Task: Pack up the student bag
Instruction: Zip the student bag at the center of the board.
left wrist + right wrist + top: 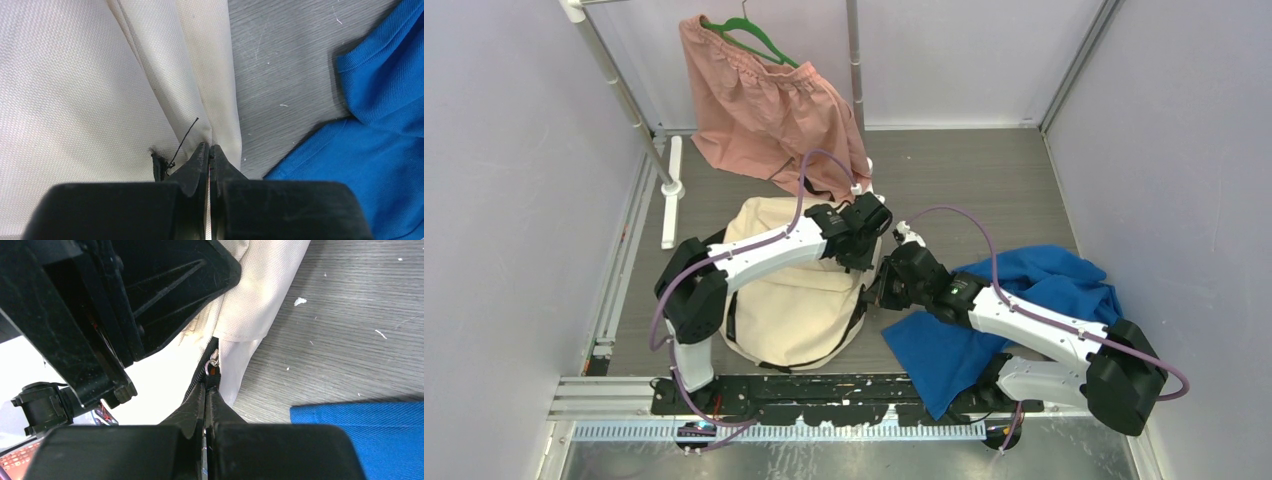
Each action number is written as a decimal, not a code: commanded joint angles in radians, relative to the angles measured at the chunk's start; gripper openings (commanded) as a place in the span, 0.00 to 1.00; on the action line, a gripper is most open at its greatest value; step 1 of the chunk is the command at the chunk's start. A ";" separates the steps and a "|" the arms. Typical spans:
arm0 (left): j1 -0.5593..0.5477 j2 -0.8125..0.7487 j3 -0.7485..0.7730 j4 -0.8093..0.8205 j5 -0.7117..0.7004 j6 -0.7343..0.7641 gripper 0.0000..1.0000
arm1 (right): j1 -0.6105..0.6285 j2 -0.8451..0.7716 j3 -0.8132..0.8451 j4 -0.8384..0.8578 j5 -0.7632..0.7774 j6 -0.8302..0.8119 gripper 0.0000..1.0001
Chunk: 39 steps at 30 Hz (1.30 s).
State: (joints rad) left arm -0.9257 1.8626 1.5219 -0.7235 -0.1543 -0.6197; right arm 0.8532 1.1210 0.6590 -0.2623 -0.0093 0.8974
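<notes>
The student bag (789, 295), a cream backpack with black straps, lies on the grey floor between the two arms. My left gripper (871, 252) is at the bag's right edge, and in the left wrist view it (210, 146) is shut on a pinched fold of the cream bag fabric (200, 90). My right gripper (879, 290) sits just below the left one at the same edge. In the right wrist view it (207, 385) is shut on the black zipper pull (212, 371) of the bag, beside the zipper's teeth. The left gripper's black body (125, 295) fills the upper left of that view.
A blue cloth (1014, 310) lies on the floor to the right, under the right arm. A pink garment (769, 105) on a green hanger (749, 35) hangs from a rack at the back. A metal rack post (624, 95) stands at the back left. Walls close in both sides.
</notes>
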 commanded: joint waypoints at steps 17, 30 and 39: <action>0.186 0.071 0.234 0.079 -0.007 -0.020 0.00 | 0.279 -0.001 0.008 0.012 -0.072 -0.005 0.01; 0.177 0.129 0.365 0.202 0.070 -0.142 0.09 | -0.032 -0.331 -0.061 -0.290 0.173 -0.025 0.01; 0.100 -0.033 0.243 0.209 0.120 -0.035 0.59 | -0.220 -0.256 -0.056 -0.243 0.167 -0.083 0.01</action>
State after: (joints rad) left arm -0.7906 1.9686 1.8172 -0.5766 -0.0765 -0.7109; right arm 0.7063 0.8055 0.5941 -0.5594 0.1566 0.8589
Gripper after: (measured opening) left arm 0.582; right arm 0.037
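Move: The right hand still pinches the zip pull; its first goal, the zip's bend at the student bag's near right corner, lies about 8 cm back and 5 cm left, 3 cm lower. The blue cloth centres some 30 cm to its right, 4 cm back and 8 cm lower. The left hand still pinches the bag's right edge, with the pull about 7 cm back and 2 cm right of it, level, and the bag's far right corner roughly 10 cm ahead, straight on, 2 cm lower. Keeping its grip on the zip pull, the right hand draws it about 8 cm back and 4 cm left along the curved edge while the left, still pinching the fabric, hauls forward some 10 cm. The right then reverses, dragging the pull and near corner some 14 cm right and 8 cm forward towards the blue cloth's side, as the left opens late, lets go of the edge and rises, ending about 8 cm above its start and over 4 cm to the right. ##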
